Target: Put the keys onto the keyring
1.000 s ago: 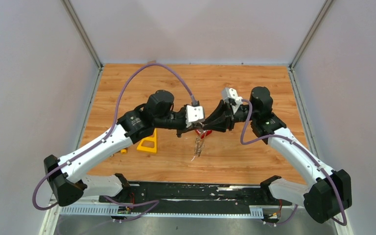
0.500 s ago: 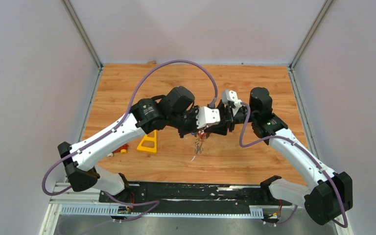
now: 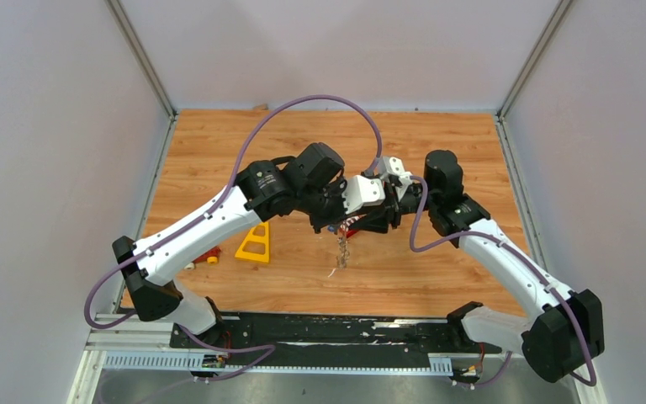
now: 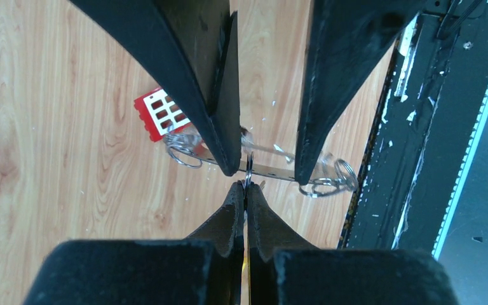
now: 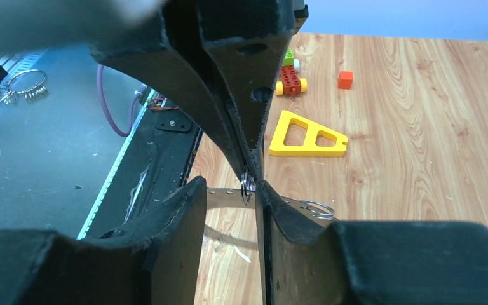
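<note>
My left gripper [image 4: 246, 185] is shut on a small silvery split ring [image 4: 248, 173]. Below that ring runs a perforated metal strip [image 4: 273, 169] with more split rings [image 4: 328, 183] at its ends. In the top view it hangs as a short chain [image 3: 341, 250] under the two grippers. My right gripper [image 5: 230, 188] is open, its fingers [image 4: 223, 127] straddling the pinched ring [image 5: 247, 184] tip to tip with the left gripper [image 3: 339, 224]. A thin ring with a bunch of small silvery keys, seemingly the keyring [image 5: 24, 85], lies on the dark surface off the table. The loose keys are out of view.
A red block with white squares [image 4: 161, 114] lies on the wood under the grippers. A yellow triangular frame [image 5: 307, 135] sits to the left [image 3: 255, 244], with red and green toy bits [image 5: 289, 71] and an orange cube [image 5: 345, 79] beyond. The black base rail [image 3: 328, 330] runs along the near edge.
The left arm has turned its gripper in place against the right one. The right gripper's fingers have spread apart. The hanging chain has stayed in place.
</note>
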`<state>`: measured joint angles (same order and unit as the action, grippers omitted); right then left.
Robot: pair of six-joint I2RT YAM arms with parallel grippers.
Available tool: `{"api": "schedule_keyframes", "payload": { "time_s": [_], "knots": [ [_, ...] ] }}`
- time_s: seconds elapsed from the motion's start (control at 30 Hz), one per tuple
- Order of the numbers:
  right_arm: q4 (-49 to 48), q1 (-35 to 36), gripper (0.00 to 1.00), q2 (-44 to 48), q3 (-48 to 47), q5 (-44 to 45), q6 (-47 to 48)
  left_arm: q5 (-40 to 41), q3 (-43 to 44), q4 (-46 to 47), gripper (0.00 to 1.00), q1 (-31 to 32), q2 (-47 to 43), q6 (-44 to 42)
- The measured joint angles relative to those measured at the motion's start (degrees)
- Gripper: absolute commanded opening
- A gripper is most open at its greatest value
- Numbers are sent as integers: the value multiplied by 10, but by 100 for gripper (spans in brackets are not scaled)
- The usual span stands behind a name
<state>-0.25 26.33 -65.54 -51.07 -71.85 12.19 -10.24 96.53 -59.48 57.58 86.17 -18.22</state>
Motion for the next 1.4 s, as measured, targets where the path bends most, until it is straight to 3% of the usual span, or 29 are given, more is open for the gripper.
{"api": "schedule_keyframes", "payload": {
  "time_s": [0.3,0.53,0.7,0.93,1.03,1.23,1.4],
  "knots": [
    [-9,2,21,-9,0,4,-12,-12,4,-1,0,1,2,11],
    [-20,3,0,-9,0,4,-26,-15,4,-1,0,1,2,14],
    [-26,3,0,-9,0,7,-33,-16,4,0,1,0,2,14],
    [-52,-2,0,-3,3,17,-68,-40,-57,56,45,-11,-44,-1],
    [-75,-3,0,3,5,17,-92,-55,-117,98,53,-23,-95,-19],
    [-122,-5,0,7,7,13,-138,-60,-232,197,56,-36,-197,-75],
    [-138,-5,0,8,12,12,-154,-74,-254,260,54,-36,-211,-112]
  ]
}}
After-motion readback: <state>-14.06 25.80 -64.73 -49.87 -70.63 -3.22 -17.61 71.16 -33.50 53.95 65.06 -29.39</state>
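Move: The small wire keyring is still pinched in the left fingertips, practically at that hand's point. It also sits between the right hand's parted fingertips, about 1 cm ahead of their middle and level with it. The flat metal band hangs some 4 cm below the right hand and 2 cm back, with no sideways offset. The red block lies on the table, roughly 4 cm ahead, straight across at 0 cm sideways and 22 cm below. Nearly in place, the right fingers, pointing left, close from about a third open and pinch the keyring while the left still holds it. Only then do the left fingers open to over half, let go and back off to the left and up by 2 to 3 cm, swinging some 25 degrees from steeply down towards level. The right keeps its pinch and lifts about 2.5 cm. ##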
